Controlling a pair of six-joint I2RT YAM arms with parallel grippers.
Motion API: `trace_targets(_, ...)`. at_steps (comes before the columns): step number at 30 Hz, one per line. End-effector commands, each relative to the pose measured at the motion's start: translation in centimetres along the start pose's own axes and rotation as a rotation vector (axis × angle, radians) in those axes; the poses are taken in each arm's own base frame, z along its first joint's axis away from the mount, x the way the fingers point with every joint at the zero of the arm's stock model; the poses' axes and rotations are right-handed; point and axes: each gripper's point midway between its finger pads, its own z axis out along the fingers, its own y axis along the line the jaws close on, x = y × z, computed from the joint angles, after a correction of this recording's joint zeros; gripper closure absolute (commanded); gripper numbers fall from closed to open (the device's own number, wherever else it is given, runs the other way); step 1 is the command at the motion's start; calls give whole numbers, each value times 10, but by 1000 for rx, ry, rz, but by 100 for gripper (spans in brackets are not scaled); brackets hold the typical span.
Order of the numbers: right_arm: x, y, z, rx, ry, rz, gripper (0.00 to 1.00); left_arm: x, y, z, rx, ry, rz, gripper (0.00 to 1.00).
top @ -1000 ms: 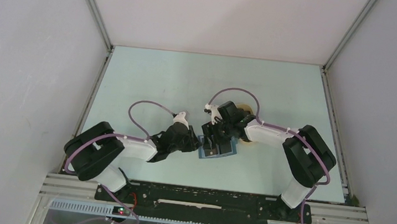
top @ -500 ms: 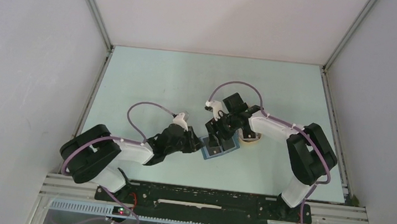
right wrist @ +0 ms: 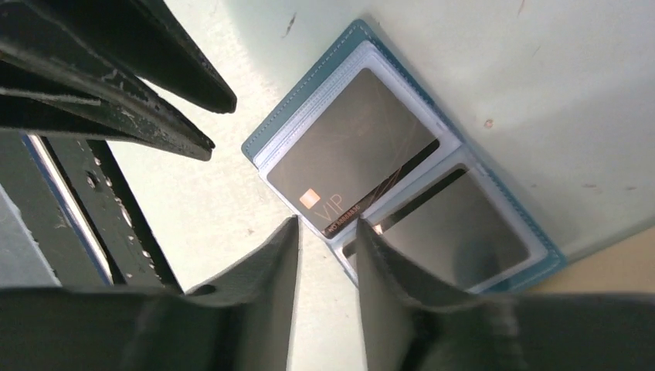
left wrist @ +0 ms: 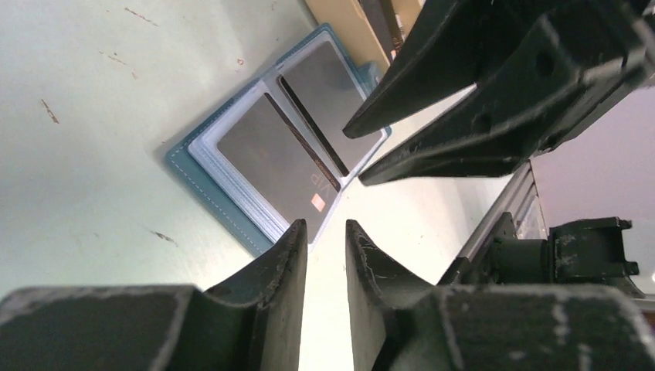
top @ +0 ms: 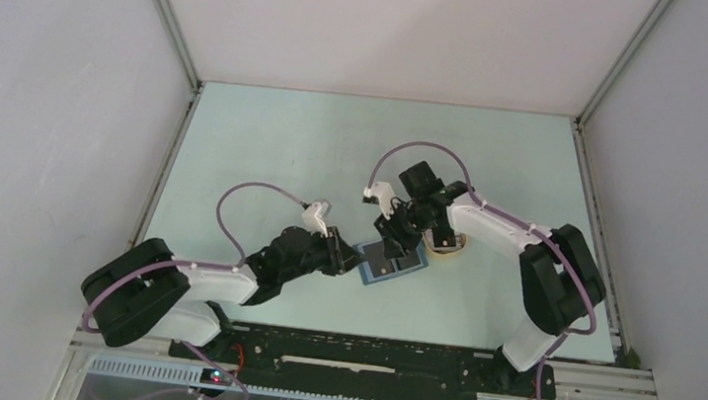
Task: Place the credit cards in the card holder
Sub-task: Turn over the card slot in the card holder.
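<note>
The teal card holder [top: 391, 266] lies open and flat on the table between the two arms. In the wrist views, two dark grey credit cards lie in its pale pockets: one marked VIP [right wrist: 347, 154] and one with a dark stripe [right wrist: 456, 224]. The same two cards [left wrist: 266, 154] [left wrist: 332, 93] show in the left wrist view. My left gripper [left wrist: 326, 226] hovers just off the holder's corner [left wrist: 185, 158], jaws a narrow gap apart and empty. My right gripper [right wrist: 324, 224] hangs over the holder's open edge, also narrowly open with nothing between its fingers [left wrist: 463, 85].
A beige oval tray [top: 450, 246] sits just right of the holder, under the right arm; its edge shows as a tan strip [right wrist: 618, 263]. The two grippers point at each other over the holder, close together. A metal rail [left wrist: 502, 209] runs along the near table edge.
The right gripper has lifted off the holder and its jaws have narrowed. The left arm has stretched out lower and leftward, its gripper staying at the holder's left edge.
</note>
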Motion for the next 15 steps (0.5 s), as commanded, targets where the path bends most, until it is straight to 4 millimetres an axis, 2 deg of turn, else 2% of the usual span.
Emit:
trace_targets(1, -25, -4, -27, 57, -77, -92, 70, -15, -21, -11, 109, -73, 71, 70)
trace_targets(4, -19, -16, -18, 82, -55, -25, 95, -24, -25, -15, 124, -116, 95, 70)
trace_targets(5, -16, -20, -13, 85, -44, 4, 100, -26, -25, -15, 125, -131, 97, 70)
trace_targets(10, -1, -40, 7, 107, 17, 129, 100, -21, -17, -10, 103, -125, 66, 72)
trace_targets(15, 4, -50, 13, 149, 41, 153, 100, -11, -11, 0, 102, -99, 16, 74)
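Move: The card holder's right-hand slot has its middle about 2 cm ahead of the open right hand, 4 cm to its right and 5 cm below. The left-hand slot, with the VIP card, lies level with that hand, 2 cm to its left and as low; the box stands 9 cm ahead and 10 cm right. From the left hand, the right-hand slot is some 10 cm right, 3 cm ahead, 6 cm down. Right hand shuts, then dips about 5 cm, forward-right towards the fold; left hand rises 3 cm, sinks 1 cm. ##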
